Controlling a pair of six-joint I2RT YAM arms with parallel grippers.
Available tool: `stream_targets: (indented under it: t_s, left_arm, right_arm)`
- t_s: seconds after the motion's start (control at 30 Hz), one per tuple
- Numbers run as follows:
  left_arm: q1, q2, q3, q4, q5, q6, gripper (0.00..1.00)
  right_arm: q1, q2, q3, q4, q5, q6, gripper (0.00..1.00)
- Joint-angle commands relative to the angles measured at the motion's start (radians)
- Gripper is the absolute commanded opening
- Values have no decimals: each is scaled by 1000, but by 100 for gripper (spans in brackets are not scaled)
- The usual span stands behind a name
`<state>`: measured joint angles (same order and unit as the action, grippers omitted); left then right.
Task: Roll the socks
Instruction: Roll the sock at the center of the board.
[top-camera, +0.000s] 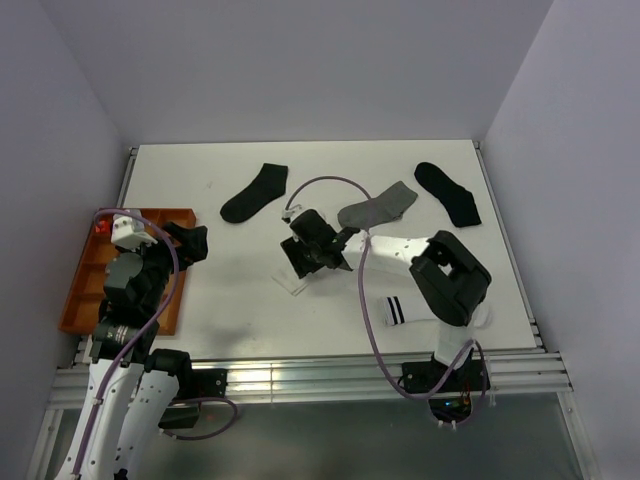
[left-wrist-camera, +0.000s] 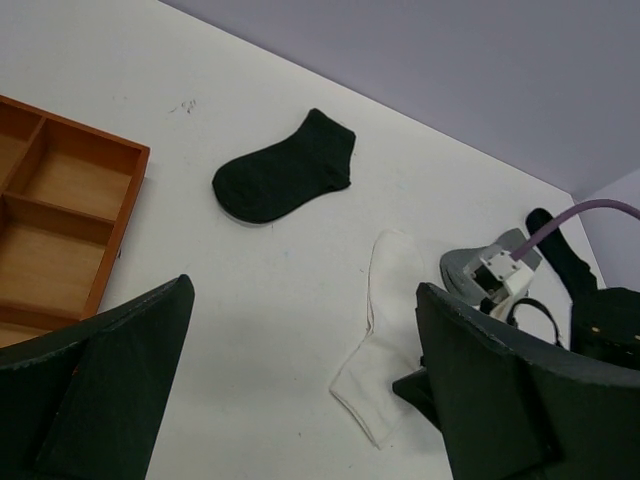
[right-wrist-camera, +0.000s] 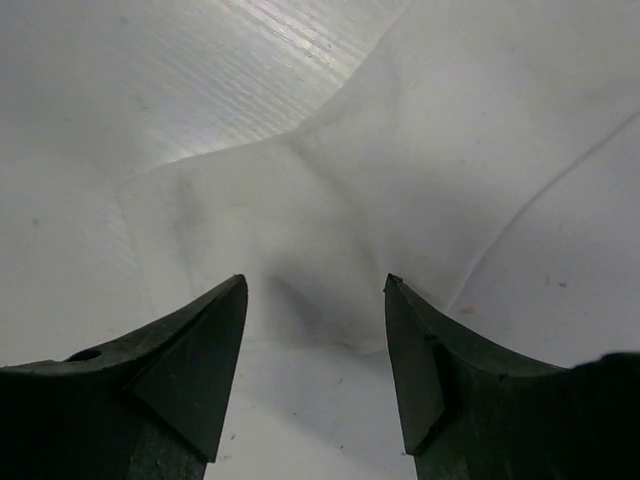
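Note:
A plain white sock (left-wrist-camera: 385, 340) lies flat near the table's middle, and its edge (top-camera: 296, 284) peeks out beneath my right gripper (top-camera: 316, 252). In the right wrist view the white sock (right-wrist-camera: 330, 190) fills only part of the frame. My right gripper (right-wrist-camera: 315, 285) stands open just above it, with a raised fold of the fabric between the fingertips. A grey sock (top-camera: 378, 206) lies behind that gripper. A white sock with black stripes (top-camera: 400, 310) lies under the right arm's elbow. My left gripper (top-camera: 188, 240) hangs wide open by the tray, holding nothing (left-wrist-camera: 305, 290).
An orange compartment tray (top-camera: 85, 290) sits at the left edge, also seen in the left wrist view (left-wrist-camera: 100, 225). One black sock (top-camera: 255, 193) lies at the back centre-left and another black sock (top-camera: 447, 192) at the back right. A purple cable (top-camera: 330, 185) arcs over the right arm.

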<state>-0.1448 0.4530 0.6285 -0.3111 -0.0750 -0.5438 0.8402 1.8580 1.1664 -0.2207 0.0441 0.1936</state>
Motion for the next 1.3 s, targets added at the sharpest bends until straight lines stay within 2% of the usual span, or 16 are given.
stream_targets:
  t_s: [0.0,0.2,0.33,0.63,0.97,1.13,1.27]
  left_arm:
    - [1,-11,0,30,-5,-1,99]
    - [2,-2,7,9,-42,-7,99]
    - [2,-2,5,9,-42,-8,100]
    - [2,4,4,6,-45,-10,99]
    - [2,12,7,1,-43,-12,100]
    - [4,15,7,1,-43,-13,99]
    - [5,21,4,6,-36,-15,100]
  right_arm:
    - [48,-118,-8,41,46,-11,65]
    - [135,-145,-22,63,83,-71,64]
    - [160,-105,-25,60,65,-97,56]
    - [206,-2,-1,32,80,-131,50]
    - [217,52,1,-5,122,-123,49]
    - [230,99,10,-46,197,-112,47]
    - [243,130,10,-55,252,-99,41]
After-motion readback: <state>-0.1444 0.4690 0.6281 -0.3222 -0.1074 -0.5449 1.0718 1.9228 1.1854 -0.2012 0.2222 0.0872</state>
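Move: The white sock's cuff end lies about 5 cm back and 5 cm to the left of the right hand, and some 2 cm below the hand point. At that same level, the black sock is about 17 cm ahead and 12 cm left of the right hand, and the grey sock about 14 cm ahead and 16 cm right. From the idle left hand the cuff end is roughly 17 cm to the right, 2 cm ahead and 25 cm down. The right hand hops from above the white sock to its cuff end, rising nearly 6 cm as it swings back and left, then sinking about 7 cm beside the cuff while turning some 15 degrees counter-clockwise. Down at the cloth it eases about a centimetre forward and slightly left, and the part-open fingers narrow around the cuff's edge, one tip just outside the edge and the other over the cloth, without shutting fully. ##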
